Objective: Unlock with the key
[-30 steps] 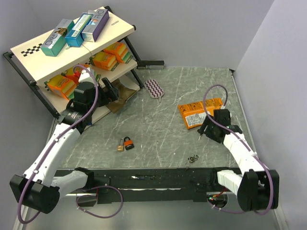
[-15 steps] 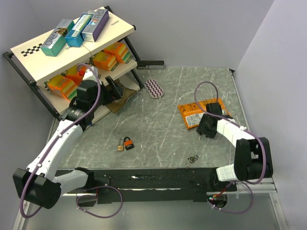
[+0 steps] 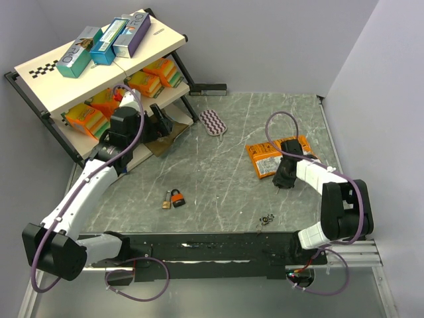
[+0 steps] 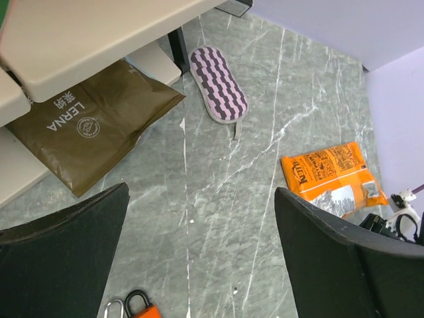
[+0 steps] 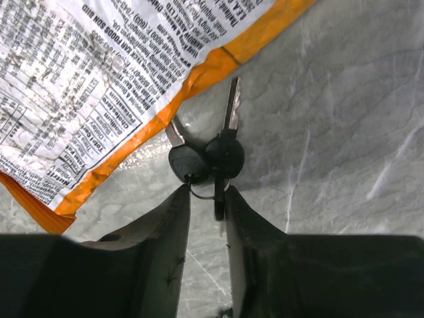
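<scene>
An orange padlock (image 3: 177,197) lies on the table beside a small brass padlock (image 3: 165,199); its top also shows at the bottom of the left wrist view (image 4: 143,309). My right gripper (image 3: 283,181) is low at the near edge of the orange packet (image 3: 271,156). It is shut on a ring of black-headed keys (image 5: 213,158), with one key blade pinched between the fingertips (image 5: 245,205) and two keys sticking out ahead. My left gripper (image 3: 161,122) hangs by the shelf, open wide and empty (image 4: 202,192), far from the padlocks.
A slanted shelf rack (image 3: 99,63) with boxes and packets stands at the back left. A brown bag (image 4: 86,126) lies under it. A purple striped pad (image 3: 213,122) lies at the back. A small metal bunch (image 3: 267,218) lies near the front edge.
My right gripper has swung left and down with the keys to the edge of the orange packet. My left arm has shifted slightly right along the shelf.
</scene>
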`<control>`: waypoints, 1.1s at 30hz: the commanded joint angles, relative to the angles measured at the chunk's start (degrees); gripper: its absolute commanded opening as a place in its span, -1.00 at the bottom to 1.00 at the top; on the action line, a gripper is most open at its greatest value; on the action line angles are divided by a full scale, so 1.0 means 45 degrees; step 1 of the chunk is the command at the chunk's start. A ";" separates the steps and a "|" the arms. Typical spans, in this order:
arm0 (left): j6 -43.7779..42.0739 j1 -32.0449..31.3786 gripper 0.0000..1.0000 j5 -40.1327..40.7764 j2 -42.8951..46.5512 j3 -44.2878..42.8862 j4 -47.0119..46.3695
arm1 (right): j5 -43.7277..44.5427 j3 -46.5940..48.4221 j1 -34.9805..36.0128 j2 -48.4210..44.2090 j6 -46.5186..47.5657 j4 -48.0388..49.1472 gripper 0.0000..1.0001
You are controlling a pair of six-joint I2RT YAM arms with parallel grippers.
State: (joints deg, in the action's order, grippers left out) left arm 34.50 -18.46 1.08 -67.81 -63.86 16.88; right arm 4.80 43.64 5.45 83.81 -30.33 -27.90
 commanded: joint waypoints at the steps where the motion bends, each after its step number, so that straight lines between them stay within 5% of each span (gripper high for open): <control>1: -0.0323 -0.0019 0.93 -0.0436 -0.0009 -0.0478 -0.0646 | 0.0398 0.0615 0.0233 0.0184 -0.0195 -0.0284 -0.45; 9: -0.0304 -0.0019 0.93 -0.0650 0.0342 0.0029 -0.0842 | 0.0535 0.0596 0.0351 -0.0186 -0.0038 -0.0655 -1.00; 16: -0.0848 -0.0136 0.95 -0.1507 0.0713 0.0498 -0.1269 | -0.0088 0.0809 0.0370 -0.0985 0.0196 -0.1240 -1.00; 20: -0.2700 -0.1906 0.97 -0.0770 0.0404 0.0031 -0.0902 | -0.0986 0.1434 0.0390 -0.1612 0.0430 -0.1923 -1.00; 33: -0.4658 -0.7615 0.91 0.1243 -0.3386 -0.3016 -0.0586 | -0.6082 0.5243 0.0545 -0.1925 -0.0661 -0.2649 -1.00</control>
State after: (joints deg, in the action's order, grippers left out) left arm 17.52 -48.29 3.49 -80.29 -73.41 15.25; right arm -12.73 62.61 7.09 77.54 -29.41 -38.85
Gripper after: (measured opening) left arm 0.970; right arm 0.026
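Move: The keys lie loose on the table right at the right hand, with the dark end to be pinched only about 1 cm ahead, centred and 1 cm below the fingertips. The orange package is some 11 cm ahead and 1 cm right, the orange padlock about 37 cm left and 4 cm back, both nearly level in height. From the left hand the keys are roughly 39 cm right, 8 cm back and 27 cm lower. Staying low at first, the right hand shuts its half-open fingers and pinches the dark end of the keys, then after a short pause lifts quickly about 13 cm, swinging left and a little forward as it tilts upward and rolls left side up. The left hand, still wide open, sweeps some 19 cm right and somewhat back towards it, turning roughly 35 degrees clockwise and rolling its left side up. ##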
